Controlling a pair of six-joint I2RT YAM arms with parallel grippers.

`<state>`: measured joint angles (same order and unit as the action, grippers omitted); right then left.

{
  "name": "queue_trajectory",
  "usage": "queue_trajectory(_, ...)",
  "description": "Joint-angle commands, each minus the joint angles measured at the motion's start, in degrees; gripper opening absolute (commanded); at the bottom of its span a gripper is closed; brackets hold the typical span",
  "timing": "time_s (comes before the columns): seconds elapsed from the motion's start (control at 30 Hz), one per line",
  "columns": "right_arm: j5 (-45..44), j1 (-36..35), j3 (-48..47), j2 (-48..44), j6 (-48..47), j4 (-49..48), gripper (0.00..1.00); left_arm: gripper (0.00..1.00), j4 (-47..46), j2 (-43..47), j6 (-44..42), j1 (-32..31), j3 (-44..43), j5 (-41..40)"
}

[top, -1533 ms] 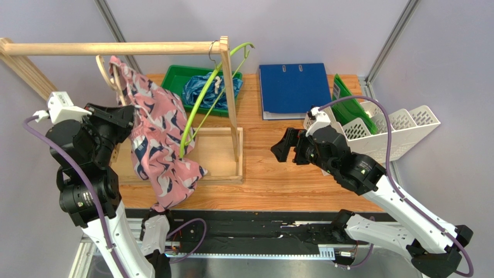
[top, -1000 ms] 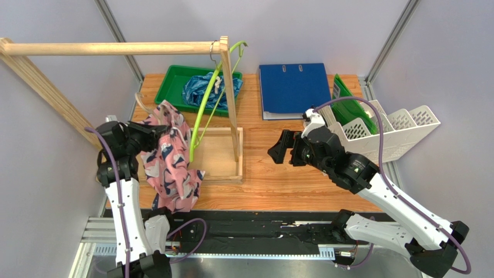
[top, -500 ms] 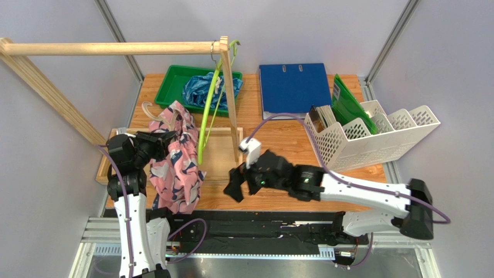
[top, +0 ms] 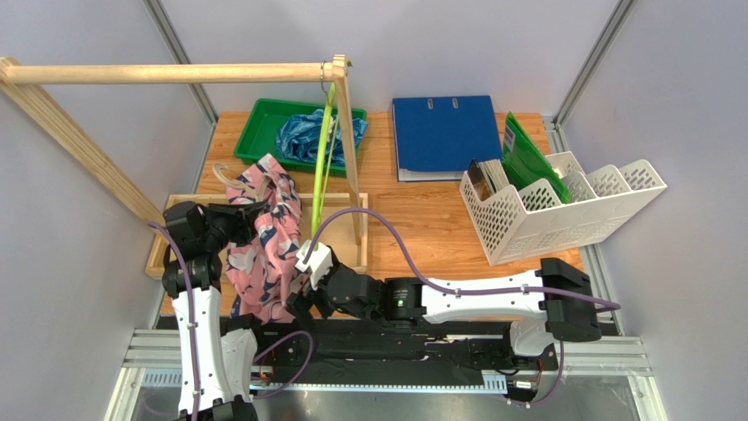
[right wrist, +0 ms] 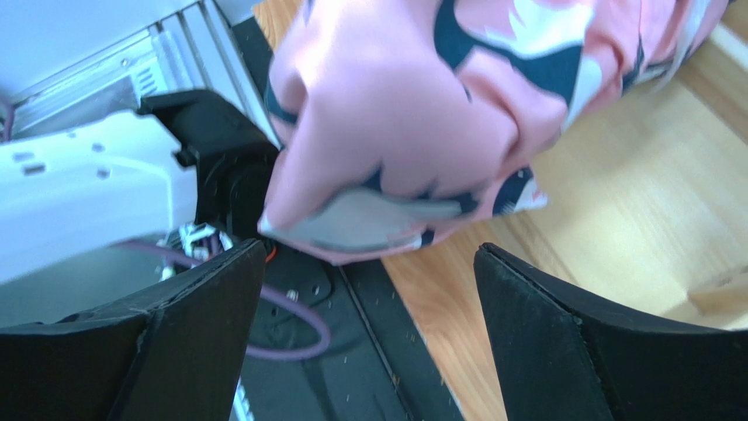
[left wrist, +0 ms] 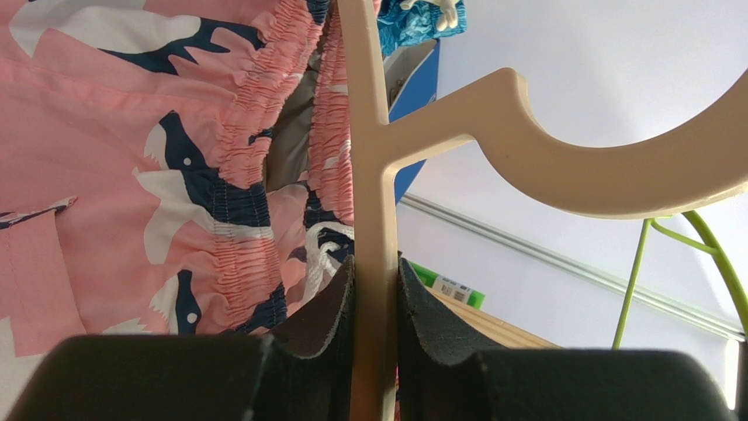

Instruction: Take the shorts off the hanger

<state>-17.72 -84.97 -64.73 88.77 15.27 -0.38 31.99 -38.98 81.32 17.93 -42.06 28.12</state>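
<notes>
The pink shorts (top: 268,246) with dark-blue and white shapes hang from a pale wooden hanger (top: 225,172) over the table's near left. My left gripper (top: 244,212) is shut on one arm of that hanger, with the elastic waistband (left wrist: 255,149) bunched beside it. My right gripper (top: 297,307) is open just below the shorts' lower end (right wrist: 413,114), its fingers (right wrist: 211,298) spread on either side and not touching the cloth. The blue-teal shorts (top: 303,132) lie in a green tray (top: 257,112).
A wooden clothes rack (top: 176,72) spans the left side, its base frame (top: 338,263) on the table. A bare green hanger (top: 320,167) hangs from it. A blue binder (top: 443,136) and a white file rack (top: 562,210) sit to the right.
My right arm has swung left across the table to the bottom of the pink shorts. My left gripper has brought the hanger and shorts down off the rack. The green hanger has swung.
</notes>
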Motion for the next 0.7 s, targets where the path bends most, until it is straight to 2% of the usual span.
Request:
queue_trajectory(0.0, -3.6, -0.7, -5.8, 3.9, -5.2, -6.5, 0.93, 0.00, 0.6, 0.0, 2.5, -0.1, -2.8, 0.9)
queue_trajectory(0.23, -6.8, -1.0, -9.2, 6.9, -4.7, -8.0, 0.89, 0.00, 1.8, -0.1, 2.4, -0.1, -2.7, 1.6)
queue_trajectory(0.4, -14.9, -1.4, -10.0, 8.9, -0.4, -7.6, 0.81, 0.00, 1.8, 0.0, 2.4, -0.1, -2.6, 2.0)
queue_trajectory(0.43, -15.2, -1.3, -9.9, 9.0, 0.6, -7.9, 0.76, 0.00, 1.8, 0.0, 2.4, -0.1, -2.6, 2.1)
queue_trajectory(0.47, -15.7, -1.4, -9.6, 9.1, 0.8, -8.2, 0.68, 0.00, 1.8, 0.0, 2.4, -0.1, -2.5, 2.3)
queue_trajectory(0.53, -16.2, -1.4, -8.9, 9.0, 1.3, -9.1, 0.57, 0.00, 1.7, 0.0, 2.3, -0.1, -2.3, 2.4)
queue_trajectory(0.57, -16.6, -1.4, -8.8, 9.0, 1.4, -9.1, 0.48, 0.00, 1.5, 0.0, 2.3, -0.2, -2.2, 2.4)
queue_trajectory(0.63, -16.9, -1.5, -8.7, 8.8, 1.6, -8.8, 0.37, 0.00, 1.5, 0.2, 2.2, -0.1, -2.1, 2.1)
queue_trajectory(0.67, -17.0, -1.6, -8.7, 8.4, 1.9, -8.3, 0.24, 0.00, 1.2, 0.2, 2.3, -0.1, -2.0, 2.0)
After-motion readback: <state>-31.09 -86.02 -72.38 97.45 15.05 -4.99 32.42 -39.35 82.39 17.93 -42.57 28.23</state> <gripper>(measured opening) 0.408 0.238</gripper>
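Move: From the right gripper, the shorts' near leg lies about 4 cm ahead, 4 cm to the left and roughly level. The wooden hanger, still in the left gripper, is some 22 cm ahead, 9 cm left and 4 cm higher. The rack's wooden base lies about 14 cm ahead, 13 cm left and 15 cm lower. From the left gripper, that leg is about 16 cm back, 5 cm right and 7 cm below. Ease the wide-open right gripper left, then forward, about 5 cm in all and slightly up, onto the hanging near leg of the shorts, yawing it some 10 degrees clockwise. Over the second half, shut the fingers past halfway so that the leg's cloth gathers between the pads. Hold the left gripper still, pinching the wooden hanger. ##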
